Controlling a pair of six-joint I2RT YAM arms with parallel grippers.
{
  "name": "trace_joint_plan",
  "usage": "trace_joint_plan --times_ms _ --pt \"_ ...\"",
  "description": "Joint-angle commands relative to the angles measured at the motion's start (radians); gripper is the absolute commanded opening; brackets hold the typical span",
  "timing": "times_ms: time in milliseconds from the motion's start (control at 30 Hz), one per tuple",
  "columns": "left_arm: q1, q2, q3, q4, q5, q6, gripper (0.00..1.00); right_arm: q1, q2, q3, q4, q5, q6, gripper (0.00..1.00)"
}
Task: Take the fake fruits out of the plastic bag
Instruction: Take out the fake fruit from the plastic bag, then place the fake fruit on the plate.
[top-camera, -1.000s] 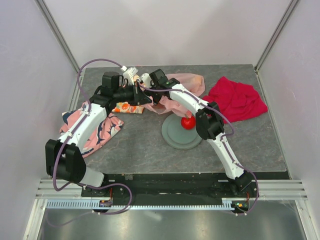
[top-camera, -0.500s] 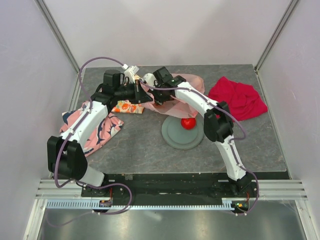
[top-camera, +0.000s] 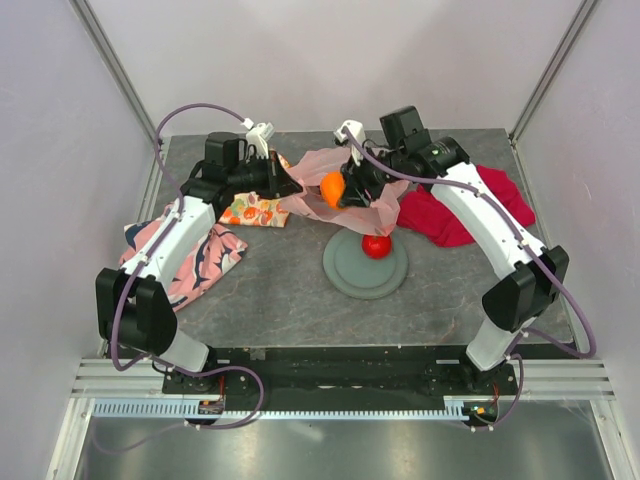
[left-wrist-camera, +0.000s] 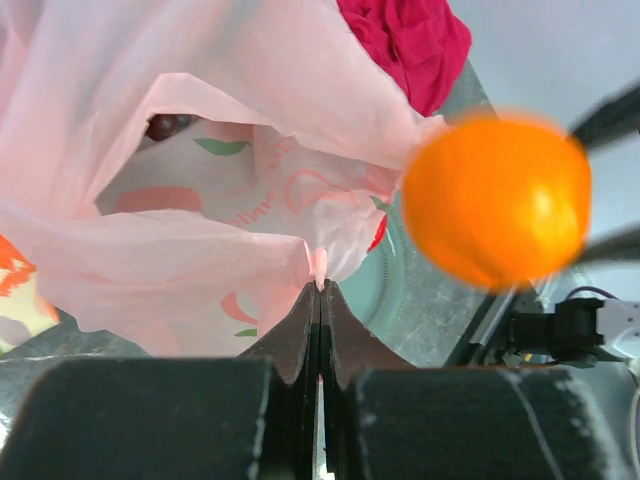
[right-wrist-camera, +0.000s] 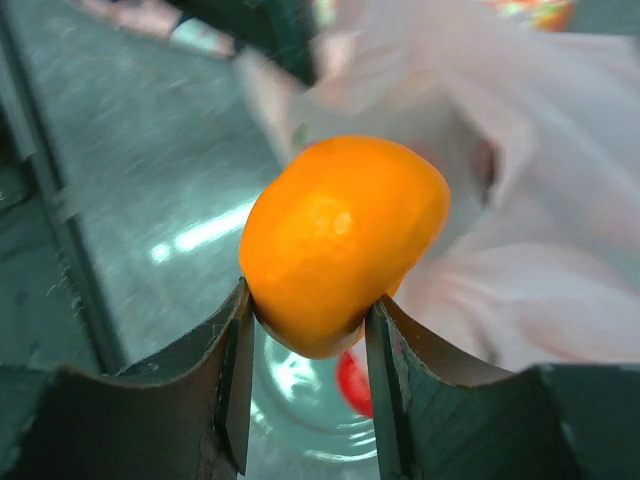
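Note:
The pale-pink plastic bag (top-camera: 315, 200) lies at the back of the table, its mouth held open toward the left wrist camera (left-wrist-camera: 200, 150). My left gripper (top-camera: 288, 188) is shut on the bag's edge (left-wrist-camera: 320, 288). My right gripper (top-camera: 342, 190) is shut on an orange fruit (top-camera: 331, 188), holding it in the air just outside the bag's mouth (right-wrist-camera: 340, 240). A red apple (top-camera: 376, 245) rests on the grey-green plate (top-camera: 345, 272). In the left wrist view a dark fruit (left-wrist-camera: 165, 125) shows deep inside the bag.
A red cloth (top-camera: 470, 200) lies at the back right under the right arm. A fruit-printed orange-and-white cloth (top-camera: 255, 212) sits left of the bag. A pink-and-navy cloth (top-camera: 180, 258) lies under the left arm.
The right gripper closed on the orange inside the bag and drew it out as the right arm swung to the right. The left gripper kept its hold on the bag.

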Motion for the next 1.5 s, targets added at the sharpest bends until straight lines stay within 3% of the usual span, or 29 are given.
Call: trace_joint_plan --times_ms 0,100,167,300,333,467,667,1067,1167,1200,1267,1300,1400,1467 --pt "0.016 0.006 0.071 0.026 -0.028 0.085 0.02 0.013 -0.015 -0.023 -0.26 -0.316 -0.171 0.34" --pt "0.023 0.009 0.101 0.01 -0.032 0.105 0.02 0.052 0.022 -0.033 -0.424 -0.3 -0.311 0.31" --pt "0.026 0.0 0.108 0.005 -0.035 0.113 0.02 0.08 0.01 -0.082 -0.412 -0.213 -0.315 0.3" --pt "0.028 -0.035 0.093 0.011 -0.047 0.124 0.02 0.219 -0.111 -0.31 -0.166 0.086 -0.276 0.29" --pt "0.028 -0.052 0.081 0.016 -0.05 0.124 0.02 0.252 -0.131 -0.352 -0.116 0.229 -0.272 0.29" --pt "0.028 -0.08 0.065 0.025 -0.052 0.119 0.02 0.379 -0.124 -0.481 0.04 0.544 -0.252 0.28" --pt "0.028 -0.11 0.061 0.014 -0.048 0.131 0.02 0.393 0.002 -0.443 0.14 0.72 -0.235 0.27" --pt "0.028 -0.121 0.045 0.02 -0.041 0.119 0.02 0.398 0.178 -0.386 0.191 0.904 -0.278 0.3" --pt "0.028 -0.118 0.039 0.029 -0.036 0.111 0.02 0.399 0.191 -0.386 0.185 0.936 -0.284 0.48" --pt "0.028 -0.118 0.035 0.034 -0.035 0.11 0.02 0.399 0.188 -0.385 0.176 0.924 -0.285 0.58" --pt "0.028 -0.113 0.032 0.042 -0.027 0.105 0.02 0.401 0.157 -0.38 0.151 0.863 -0.287 0.66" --pt "0.028 -0.113 0.028 0.045 -0.025 0.102 0.02 0.399 0.143 -0.374 0.14 0.834 -0.276 0.85" --pt "0.028 -0.104 0.022 0.055 -0.013 0.094 0.02 0.401 0.109 -0.322 0.075 0.742 -0.241 0.95" --pt "0.029 -0.098 0.022 0.06 -0.004 0.088 0.02 0.401 0.109 -0.226 -0.031 0.688 -0.221 0.96"
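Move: The right gripper already holds the orange fruit clear of the bag. The plate's middle is about 5 cm back, 4 cm right and 23 cm below it. On the plate's far right part sits the tomato, some 2 cm back, 6 cm right and 20 cm down from that gripper. The plastic bag's middle lies roughly 13 cm ahead, straight in line, and 18 cm below. From the left gripper the plate is about 4 cm back, 13 cm right and 21 cm down. Swing the right gripper back about 14 cm, away from the bag, while sinking, then bring it forward again and down onto the plate, ending some 20 cm lower. Tip the left-pointing fingers over to point down, and open them to let go of the orange fruit beside the tomato. Keep the left fingers shut on the bag's edge, lifting it about 5 cm, then easing slightly down. ##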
